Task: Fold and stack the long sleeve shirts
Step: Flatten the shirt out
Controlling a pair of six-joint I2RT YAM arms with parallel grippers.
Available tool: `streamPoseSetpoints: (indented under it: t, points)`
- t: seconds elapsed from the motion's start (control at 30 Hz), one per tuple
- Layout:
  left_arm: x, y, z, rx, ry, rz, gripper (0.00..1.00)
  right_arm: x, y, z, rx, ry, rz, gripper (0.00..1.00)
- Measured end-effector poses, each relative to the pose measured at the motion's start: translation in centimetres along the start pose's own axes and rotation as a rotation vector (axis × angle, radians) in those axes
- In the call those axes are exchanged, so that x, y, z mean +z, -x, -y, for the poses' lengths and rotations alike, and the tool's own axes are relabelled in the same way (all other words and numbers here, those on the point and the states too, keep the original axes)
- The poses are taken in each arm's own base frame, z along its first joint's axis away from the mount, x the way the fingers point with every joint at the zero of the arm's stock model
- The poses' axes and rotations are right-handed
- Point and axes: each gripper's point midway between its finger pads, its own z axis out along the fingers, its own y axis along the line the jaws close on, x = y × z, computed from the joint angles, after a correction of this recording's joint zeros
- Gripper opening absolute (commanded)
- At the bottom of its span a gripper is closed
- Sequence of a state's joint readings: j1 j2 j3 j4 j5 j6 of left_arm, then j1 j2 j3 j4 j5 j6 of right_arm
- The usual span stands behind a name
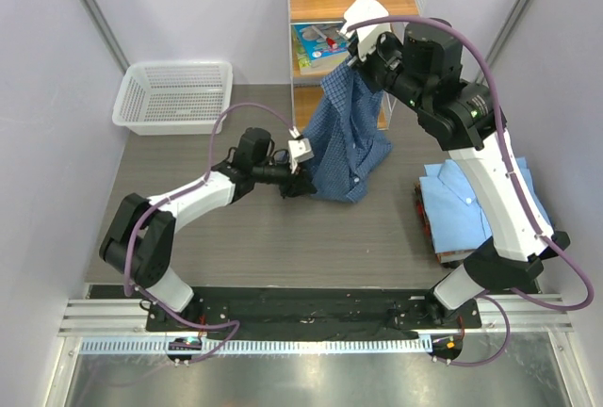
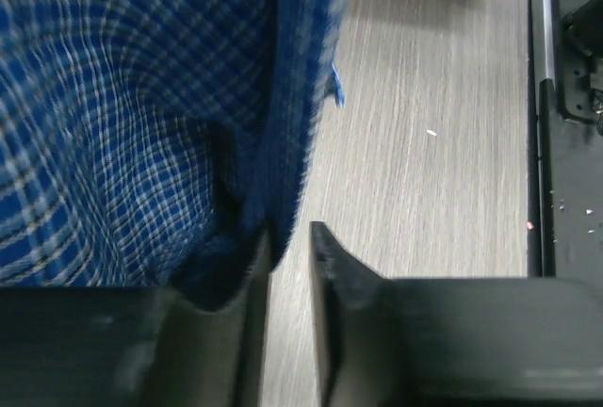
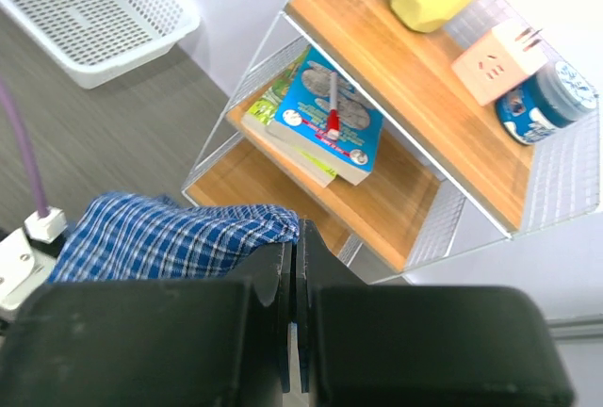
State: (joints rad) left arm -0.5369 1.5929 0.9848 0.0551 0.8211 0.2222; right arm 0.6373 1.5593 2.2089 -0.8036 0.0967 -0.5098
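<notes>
The dark blue checked shirt [image 1: 344, 134] hangs from my right gripper [image 1: 355, 58], which is raised in front of the shelf and shut on the shirt's top edge [image 3: 179, 237]. Its lower part bunches on the table. My left gripper [image 1: 300, 184] is low at the shirt's left bottom edge. In the left wrist view the cloth [image 2: 122, 115] lies against the left finger, and its hem ends right at the mouth of the gripper [image 2: 290, 237]. The jaws stand a narrow gap apart with bare table showing between them. The light blue shirt [image 1: 462, 202] lies folded at the right.
A white mesh basket [image 1: 174, 96] sits at the back left. A wire and wood shelf [image 1: 330, 11] with books, a yellow bottle and small items stands behind the hanging shirt. A red object [image 1: 426, 226] lies under the folded shirt.
</notes>
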Motion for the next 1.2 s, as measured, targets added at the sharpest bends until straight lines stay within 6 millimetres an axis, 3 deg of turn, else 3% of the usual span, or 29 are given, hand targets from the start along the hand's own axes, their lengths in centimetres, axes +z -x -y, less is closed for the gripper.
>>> streamPoseSetpoints:
  t: [0.03,0.13,0.27,0.43,0.57,0.73,0.83,0.97,1.0,1.03,1.1,1.2]
  points:
    - [0.0,0.0,0.2,0.000,-0.006,0.000,0.09,0.0,0.0,0.3,0.000,-0.013,0.001,0.01]
    - [-0.5,-0.1,-0.5,-0.026,0.010,0.001,0.01,-0.2,0.2,1.4,0.000,-0.057,0.011,0.01]
    - [-3.1,0.0,-3.0,-0.096,0.090,0.012,0.00,-0.9,0.7,3.2,0.001,-0.123,0.030,0.01]
    - [-7.8,3.6,-5.8,-0.111,0.204,0.072,0.00,-1.9,0.6,5.7,0.005,-0.209,0.041,0.01]
    - [-10.6,6.4,-6.0,-0.073,0.258,0.116,0.00,-2.0,0.5,7.1,0.011,-0.251,0.053,0.01]
    - [-12.4,8.4,-6.0,-0.068,0.281,0.111,0.00,-1.4,-1.0,6.9,-0.004,-0.255,0.032,0.01]
    - [-15.5,9.9,-7.8,-0.067,0.375,0.114,0.00,-0.8,-3.5,5.9,-0.028,-0.239,-0.011,0.01]
    - [-21.8,14.1,-11.3,0.007,0.603,0.151,0.00,0.8,-7.5,5.0,-0.065,-0.211,-0.090,0.01]
    - [-25.1,17.4,-12.3,0.086,0.717,0.185,0.00,2.0,-9.0,6.0,-0.077,-0.224,-0.117,0.01]
    - [-26.5,18.9,-12.3,0.125,0.762,0.194,0.00,2.6,-9.8,6.8,-0.078,-0.231,-0.133,0.01]
    - [-28.9,22.1,-12.3,0.206,0.839,0.223,0.00,3.7,-9.5,9.5,-0.078,-0.271,-0.128,0.01]
    - [-32.1,26.7,-11.9,0.311,0.939,0.271,0.04,4.4,-7.0,13.7,-0.088,-0.354,-0.066,0.01]
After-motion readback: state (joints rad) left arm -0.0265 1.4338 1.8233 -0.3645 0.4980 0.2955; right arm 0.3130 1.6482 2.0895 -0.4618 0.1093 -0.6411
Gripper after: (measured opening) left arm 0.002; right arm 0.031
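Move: The left hand, fingers part open, has the shirt's near lower edge almost at its fingertips, about 2 cm ahead and 2 cm to the right; the white basket lies some 30 cm ahead, 34 cm left and 8 cm lower. The right hand holds the shirt's top end up high, with that lower edge about 35 cm beneath, 5 cm back and 10 cm left; the shelf stands 17 cm ahead, 5 cm left, its middle 25 cm lower. The left fingers shut fully at the shirt's edge, then the hand draws about 22 cm left and 13 cm forward, climbing some 30 cm, fastest at the end, and turning counter-clockwise until it is clear of the cloth, empty. The right hand keeps its pinch, easing right and slightly up, then dips about 9 cm and swings forward and right past the shelf's front. ##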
